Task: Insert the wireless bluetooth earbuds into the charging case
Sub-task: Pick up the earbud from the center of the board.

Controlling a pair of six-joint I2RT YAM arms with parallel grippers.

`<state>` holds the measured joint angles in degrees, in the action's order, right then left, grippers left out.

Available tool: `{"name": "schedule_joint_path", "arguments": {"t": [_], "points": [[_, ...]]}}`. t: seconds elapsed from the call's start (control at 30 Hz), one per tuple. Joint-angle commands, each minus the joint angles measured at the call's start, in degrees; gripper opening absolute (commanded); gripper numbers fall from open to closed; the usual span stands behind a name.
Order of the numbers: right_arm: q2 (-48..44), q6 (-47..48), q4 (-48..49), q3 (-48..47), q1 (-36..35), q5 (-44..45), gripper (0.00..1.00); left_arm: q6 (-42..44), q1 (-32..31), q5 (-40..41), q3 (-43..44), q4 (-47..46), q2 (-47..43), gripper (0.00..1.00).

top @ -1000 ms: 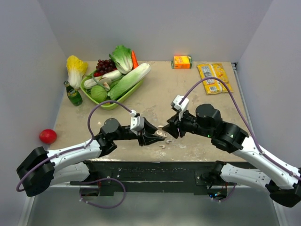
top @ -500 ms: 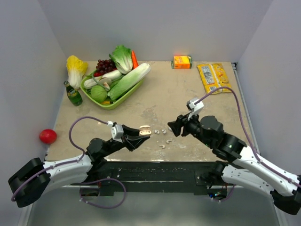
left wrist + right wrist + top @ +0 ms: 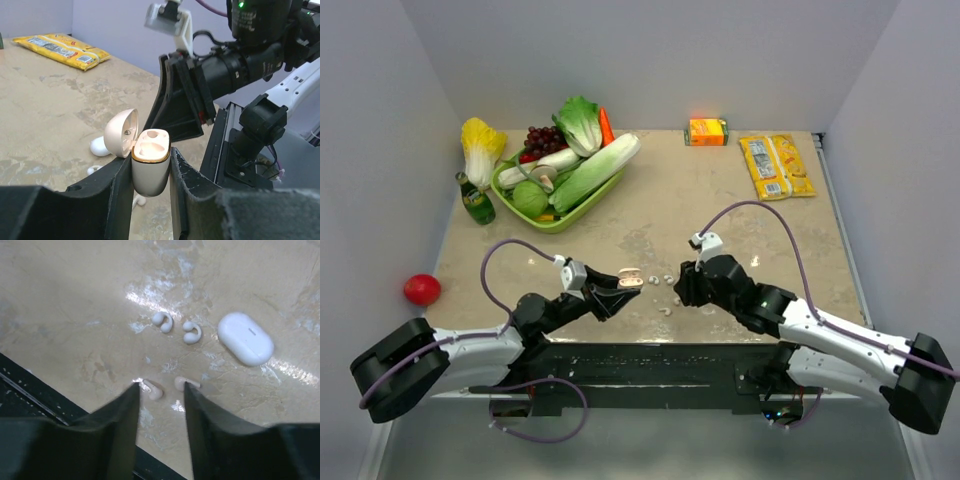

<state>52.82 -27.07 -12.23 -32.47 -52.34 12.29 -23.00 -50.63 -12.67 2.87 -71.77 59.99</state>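
Note:
My left gripper (image 3: 151, 157) is shut on the cream charging case (image 3: 150, 170) and holds it upright above the table. Its lid (image 3: 120, 132) is open and the tan wells are empty. The top view shows the case (image 3: 629, 279) left of the right gripper (image 3: 680, 287). My right gripper (image 3: 161, 385) is open and points down at the table. Its fingertips straddle one stemmed white earbud (image 3: 152, 390), and a second earbud (image 3: 182, 383) lies at the right fingertip.
Two C-shaped white buds (image 3: 163, 321) (image 3: 192, 332) and a closed white pebble case (image 3: 245, 338) lie just beyond the fingertips. The table's black front edge (image 3: 30, 395) is close. Far off are a vegetable tray (image 3: 552, 225), green bottle (image 3: 475, 200), orange carton (image 3: 707, 131) and yellow packet (image 3: 776, 165).
The left gripper drew back to the left with the open case. The right arm pulled away, then dropped low over the earbuds near the front edge.

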Motion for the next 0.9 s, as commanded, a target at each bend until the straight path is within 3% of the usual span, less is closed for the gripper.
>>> {"name": "schedule_joint_path", "arguments": {"t": [0.0,0.4,0.87], "points": [[3.3,-2.8,4.1,2.8,0.0,-0.1,0.34,0.7,0.3,1.7,-8.0,-24.3,0.7,0.00],[10.0,-1.4,7.4,3.8,-3.9,-9.5,0.01,3.1,-0.1,2.3,-8.9,-11.6,-8.1,0.00],[17.9,-3.8,9.9,4.3,-5.1,-8.2,0.00,2.4,-0.4,1.9,-9.0,-12.6,-5.8,0.00]]}}
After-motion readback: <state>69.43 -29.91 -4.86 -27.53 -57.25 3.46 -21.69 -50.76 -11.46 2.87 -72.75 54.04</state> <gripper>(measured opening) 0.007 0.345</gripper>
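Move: The near stick earbud lies about 12 cm below the right hand, some 4 cm to its left and 2 cm back. The other stick earbud is about 1 cm ahead and 1 cm left of the hand; the nearer hook earbud is 6 cm ahead, 4 cm left, and the white case 9 cm ahead, 2 cm right. From the left hand the near stick earbud is roughly 8 cm right, 2 cm ahead, 18 cm below. Right hand sinks about 10 cm and back 5 towards the near stick earbud, shutting empty; left raises the held charging case. ##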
